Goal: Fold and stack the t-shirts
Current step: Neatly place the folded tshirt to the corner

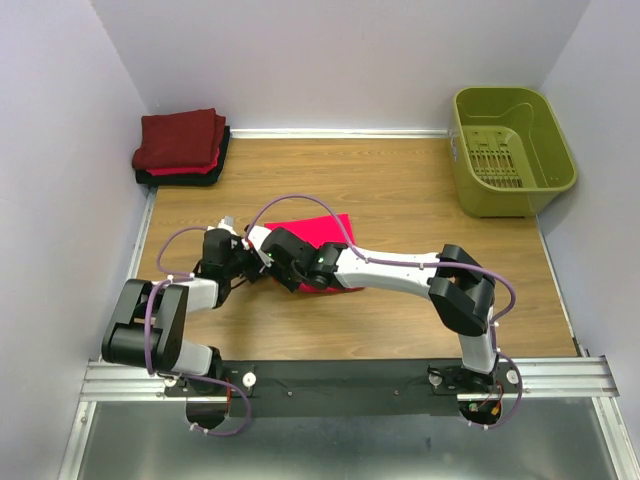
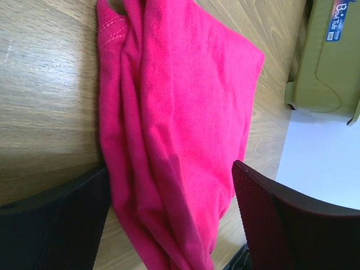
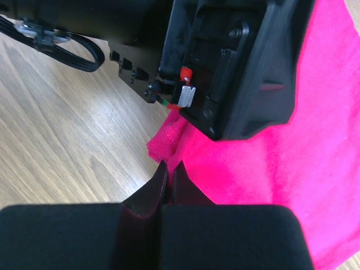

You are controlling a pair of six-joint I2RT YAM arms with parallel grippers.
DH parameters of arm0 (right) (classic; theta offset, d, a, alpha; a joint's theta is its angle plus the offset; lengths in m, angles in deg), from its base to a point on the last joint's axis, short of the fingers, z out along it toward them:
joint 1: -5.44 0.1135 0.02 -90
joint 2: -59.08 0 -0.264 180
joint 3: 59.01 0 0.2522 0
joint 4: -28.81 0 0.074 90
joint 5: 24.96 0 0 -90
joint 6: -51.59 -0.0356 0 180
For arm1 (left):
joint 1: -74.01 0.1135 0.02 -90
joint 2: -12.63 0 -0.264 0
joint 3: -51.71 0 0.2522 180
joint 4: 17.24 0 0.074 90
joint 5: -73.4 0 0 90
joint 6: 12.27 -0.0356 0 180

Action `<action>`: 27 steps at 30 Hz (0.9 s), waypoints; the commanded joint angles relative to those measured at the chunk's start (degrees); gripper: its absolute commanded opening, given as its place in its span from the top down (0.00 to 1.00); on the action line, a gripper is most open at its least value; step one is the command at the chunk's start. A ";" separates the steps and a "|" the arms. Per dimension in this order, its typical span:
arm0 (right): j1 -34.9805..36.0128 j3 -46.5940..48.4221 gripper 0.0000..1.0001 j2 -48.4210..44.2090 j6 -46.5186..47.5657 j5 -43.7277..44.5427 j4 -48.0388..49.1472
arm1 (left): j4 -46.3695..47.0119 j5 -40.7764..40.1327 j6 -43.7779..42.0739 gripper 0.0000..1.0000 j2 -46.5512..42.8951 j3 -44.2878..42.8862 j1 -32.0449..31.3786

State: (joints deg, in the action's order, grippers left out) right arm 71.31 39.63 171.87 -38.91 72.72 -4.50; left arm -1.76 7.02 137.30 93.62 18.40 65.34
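Observation:
A bright pink-red t-shirt (image 1: 322,230) lies folded in the middle of the table, partly under my right arm. My left gripper (image 2: 169,222) is open wide, with the shirt's (image 2: 185,101) bunched folded edge between its two fingers (image 2: 275,219). At the shirt's (image 3: 315,146) near-left corner my right gripper (image 3: 170,169) is shut, with the cloth pinched between its tips. From above, the left gripper (image 1: 243,268) and right gripper (image 1: 272,252) meet at the shirt's left edge. Folded maroon, red and black t-shirts (image 1: 180,145) are stacked at the back left.
An olive-green plastic basket (image 1: 512,150) stands at the back right corner, and its side (image 2: 326,62) shows in the left wrist view. White walls close the table on three sides. The left gripper's black body (image 3: 236,67) hangs just in front of the right wrist camera.

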 commanded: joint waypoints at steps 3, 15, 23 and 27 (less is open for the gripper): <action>-0.12 -0.95 0.99 -2.05 -1.53 -2.23 1.71 | -2.86 -3.84 -1.65 0.29 3.21 0.66 -0.39; -0.12 -2.70 0.55 -3.45 -1.44 -2.85 1.53 | -7.69 -8.15 -8.15 1.00 4.52 -6.54 -0.39; -3.45 -9.90 0.09 -9.94 -3.80 4.09 0.22 | -15.95 -9.02 -14.21 1.00 7.95 -14.10 -0.30; -10.12 -16.74 0.00 -15.84 -6.71 5.32 -1.71 | -25.42 -13.49 -18.69 1.00 6.55 -20.51 -0.21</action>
State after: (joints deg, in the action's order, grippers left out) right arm 66.65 27.85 161.55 -42.10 73.88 -4.24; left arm -18.49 -0.92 124.25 100.97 3.03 64.99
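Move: My left hand stands open astride the folded t-shirt's left edge, the cloth about 2 cm below and 1 cm left of it; the stack in the far corner lies some 24 cm ahead and 21 cm to its left. My right hand still pinches the t-shirt's near left corner; the middle of the t-shirt lies roughly 10 cm to its right, 6 cm ahead and 3 cm lower. I sink my left hand about 2 cm and shut its fingers on the t-shirt's left edge, then draw that edge some 4 cm forward with a slight rise, the hand's left side rolling up about 15 degrees. My right hand stays nearly put until its fingers open and let go of the near corner, then speeds about 6 cm to the right over the t-shirt, fingers wide. ##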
